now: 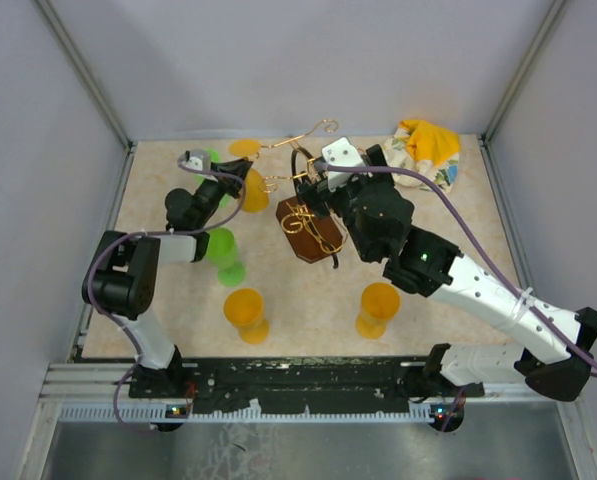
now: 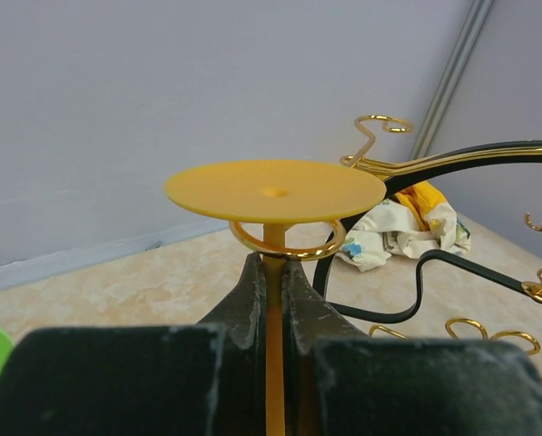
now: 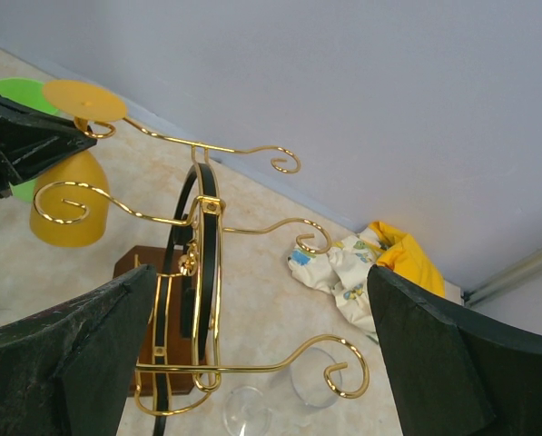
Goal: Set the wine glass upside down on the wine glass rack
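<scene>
An orange wine glass (image 2: 275,191) hangs upside down, its flat foot on top and its bowl (image 3: 67,214) below. My left gripper (image 2: 275,265) is shut on the stem, just under a gold curl (image 2: 289,243) of the wine glass rack that rings the stem. From above, the left gripper (image 1: 228,178) is at the rack's left arm. The wine glass rack (image 1: 308,215) stands mid-table on a brown wooden base (image 3: 139,272). My right gripper (image 3: 260,272) is open beside the rack's loop (image 3: 202,272), holding nothing, and hovers over the rack (image 1: 316,192).
A clear glass (image 3: 320,381) lies on the table under the rack's near arm. A yellow and white cloth (image 1: 428,148) sits at the back right. Two orange glasses (image 1: 246,312) (image 1: 378,308) stand in front, and a green glass (image 1: 222,248) is beside the left arm.
</scene>
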Available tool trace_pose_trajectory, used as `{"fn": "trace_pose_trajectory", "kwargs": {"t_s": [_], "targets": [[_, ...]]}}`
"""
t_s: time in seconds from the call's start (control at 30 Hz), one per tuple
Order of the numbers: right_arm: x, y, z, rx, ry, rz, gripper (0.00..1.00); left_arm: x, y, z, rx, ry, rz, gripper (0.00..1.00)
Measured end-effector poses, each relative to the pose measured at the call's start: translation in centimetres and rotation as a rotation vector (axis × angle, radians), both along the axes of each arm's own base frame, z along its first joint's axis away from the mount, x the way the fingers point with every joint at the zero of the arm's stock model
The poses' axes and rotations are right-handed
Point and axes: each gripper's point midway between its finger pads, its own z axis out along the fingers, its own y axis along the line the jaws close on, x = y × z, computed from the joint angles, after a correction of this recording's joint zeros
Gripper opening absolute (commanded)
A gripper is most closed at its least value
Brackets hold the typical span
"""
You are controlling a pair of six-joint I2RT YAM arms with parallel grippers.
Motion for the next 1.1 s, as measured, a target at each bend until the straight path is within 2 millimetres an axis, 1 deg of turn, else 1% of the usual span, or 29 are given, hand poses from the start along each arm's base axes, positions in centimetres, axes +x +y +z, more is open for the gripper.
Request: {"fn": "trace_pose_trajectory", "kwargs": {"t_s": [0.1, 0.2, 0.3, 0.43, 0.47, 0.53, 0.6, 0.67, 0.73, 0.87, 0.97, 1.03, 1.1], "targets": [[0.0, 0.0, 0.0, 0.001, 0.0, 0.0, 0.99, -0.5, -0.2, 0.6, 0.004, -0.015, -0.01, 0.0], [0.0, 0.0, 0.0, 0.001, 0.0, 0.0, 0.99, -0.9, -0.9, 1.1, 0.016, -0.029, -0.022, 0.0], [0.0, 0.0, 0.0, 0.002, 0.0, 0.0, 0.99, -1.2, -1.6, 0.8, 0.031, -0.025, -0.033, 0.01], [-0.1, -0.1, 0.1, 0.007, -0.001, 0.0, 0.99, -1.3, -2.1, 0.5, 0.039, -0.018, -0.04, 0.19], [-0.1, -0.1, 0.1, 0.008, 0.0, -0.001, 0.99, -1.3, -2.1, 0.5, 0.041, -0.019, -0.04, 0.25], [-0.1, -0.2, 0.2, 0.014, -0.001, -0.001, 0.99, -1.3, -2.0, 0.5, 0.042, -0.019, -0.038, 0.41], [-0.2, -0.3, 0.3, 0.018, -0.003, -0.001, 0.99, -1.4, -2.0, 0.6, 0.041, -0.021, -0.038, 0.53], [-0.2, -0.4, 0.4, 0.022, -0.004, -0.001, 0.99, -1.7, -2.0, 0.9, 0.042, -0.024, -0.04, 0.58], [-0.3, -0.4, 0.5, 0.024, -0.005, -0.001, 0.99, -2.1, -1.9, 1.3, 0.041, -0.028, -0.04, 0.61], [-0.3, -0.4, 0.5, 0.028, -0.003, -0.001, 0.99, -3.0, -1.5, 2.1, 0.052, -0.031, -0.024, 0.62], [-0.3, -0.3, 0.3, 0.026, 0.004, 0.001, 0.99, -3.9, -0.8, 2.7, 0.07, -0.026, 0.003, 0.62], [-0.3, -0.3, 0.1, 0.024, 0.01, 0.005, 0.99, -4.6, -0.3, 4.1, 0.082, -0.051, 0.021, 0.62], [-0.4, -0.2, 0.0, 0.023, 0.016, 0.008, 0.99, -5.5, 0.2, 5.8, 0.094, -0.086, 0.041, 0.63]]}}
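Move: The left hand holds the inverted yellow wine glass by its stem, right under the rack's far-left hook; the hook sits about 2 cm above the fingers. The rack's centre stands some 12 cm to the hand's right, level with it. One green glass stands about 8 cm ahead and 10 cm left, another some 14 cm back and 7 cm left, both roughly 13 cm lower. From the right hand, the hook lies about 17 cm ahead, 20 cm left and 14 cm below. Easing the held stem about 2 cm to the right and 1 cm back under the far-left hook, the left hand then pauses and opens its nearly shut fingers to a bit over half, letting go of the stem. It draws away from the glass, rising some 5 cm and backing about 4 cm, with a slight leftward swing at the end. ##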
